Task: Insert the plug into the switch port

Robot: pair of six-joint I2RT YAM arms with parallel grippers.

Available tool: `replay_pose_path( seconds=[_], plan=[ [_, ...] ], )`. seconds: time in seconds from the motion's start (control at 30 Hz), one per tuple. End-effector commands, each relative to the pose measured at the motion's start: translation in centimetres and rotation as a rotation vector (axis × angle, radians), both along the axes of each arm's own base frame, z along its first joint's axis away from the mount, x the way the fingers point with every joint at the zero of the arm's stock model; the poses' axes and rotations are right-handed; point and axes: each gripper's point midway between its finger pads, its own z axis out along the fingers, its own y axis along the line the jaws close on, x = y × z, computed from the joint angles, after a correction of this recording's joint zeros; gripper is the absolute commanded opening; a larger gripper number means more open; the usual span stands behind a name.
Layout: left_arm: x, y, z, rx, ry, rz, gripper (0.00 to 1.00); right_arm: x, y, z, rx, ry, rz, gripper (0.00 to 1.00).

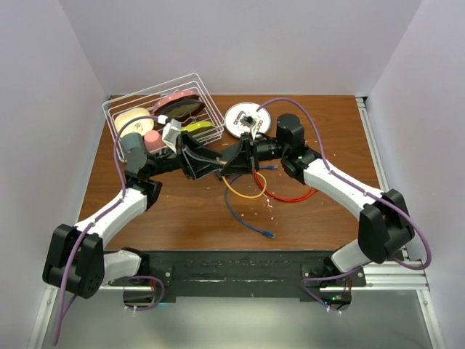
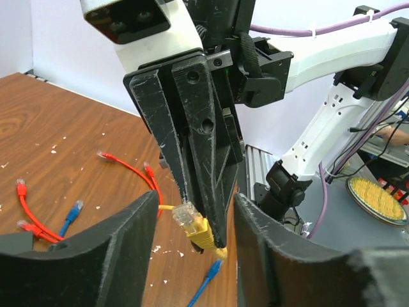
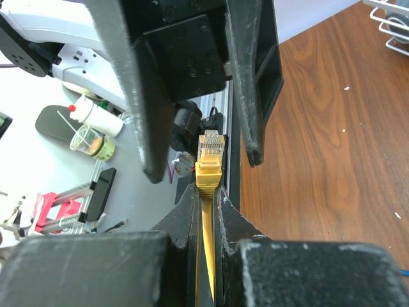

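Observation:
My right gripper [image 1: 229,164] is shut on a yellow cable just behind its clear-tipped plug [image 3: 209,155], which sticks out past the fingertips. In the left wrist view the plug [image 2: 192,224] hangs at the tip of the right gripper [image 2: 216,238]. My left gripper [image 1: 211,163] is open and empty. Its two fingers [image 3: 137,115] stand on either side of the plug without touching it. The rest of the yellow cable [image 1: 243,195] loops down onto the table. The flat black switch does not show clearly in any view.
A white wire dish rack [image 1: 196,76] with plates stands at the back left. A round patterned white plate [image 1: 236,120] lies behind the grippers. Red cables [image 1: 290,195] and a blue cable [image 1: 247,222] lie on the wooden table, with white crumbs scattered about.

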Motion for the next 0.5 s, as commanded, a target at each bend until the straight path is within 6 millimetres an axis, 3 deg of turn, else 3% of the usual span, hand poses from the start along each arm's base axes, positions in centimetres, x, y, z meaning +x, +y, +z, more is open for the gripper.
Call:
replay_pose_path(
  seconds=[0.0, 0.13, 0.23, 0.27, 0.37, 0.4, 0.43, 0.47],
  plan=[
    [0.1, -0.2, 0.4, -0.025, -0.002, -0.005, 0.46, -1.0, -0.2, 3.4, 0.062, -0.081, 0.033, 0.00],
    [0.1, -0.5, 0.6, -0.033, -0.003, -0.025, 0.27, -1.3, -0.2, 3.5, 0.064, -0.089, 0.041, 0.00],
    [-0.3, -0.6, 0.8, -0.050, 0.001, -0.046, 0.00, -1.2, -0.2, 3.5, 0.058, -0.093, 0.035, 0.01],
    [-0.3, -0.6, 1.0, -0.057, 0.010, -0.048, 0.00, -0.9, -0.2, 3.6, 0.055, -0.098, 0.016, 0.05],
    [-0.1, -0.5, 1.6, -0.071, 0.003, -0.017, 0.00, -0.3, -0.4, 4.3, 0.025, -0.144, -0.045, 0.38],
    [0.1, -0.4, 1.6, -0.071, 0.003, 0.004, 0.00, 0.5, -0.7, 3.9, -0.015, -0.137, -0.115, 0.55],
    [0.7, -0.5, 1.0, -0.052, 0.050, 0.035, 0.00, 1.1, -0.9, 4.7, -0.018, -0.185, -0.154, 0.63],
    [1.8, -0.1, 1.5, -0.059, 0.028, 0.119, 0.00, 1.5, -1.1, 4.9, -0.032, -0.203, -0.194, 0.69]
  ],
)
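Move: The yellow plug, still held in the shut right fingertips, sits between the left hand's open fingers, about 1 cm to the right of that hand's point and level with it. From the right hand it lies some 2 cm left. Below the left hand by about 22 cm are the switch, roughly 15 cm ahead and 4 cm right, and the near blue plug, some 10 cm back and 16 cm right. The left fingers close from half open and pinch the yellow plug in mid-air, that hand staying almost in place with only about half a centimetre of drift to the right and a slight wrist tilt. Once they are shut on it, the right fingers spread wide and let go, the right hand holding its place and then easing barely 1 cm forward. ##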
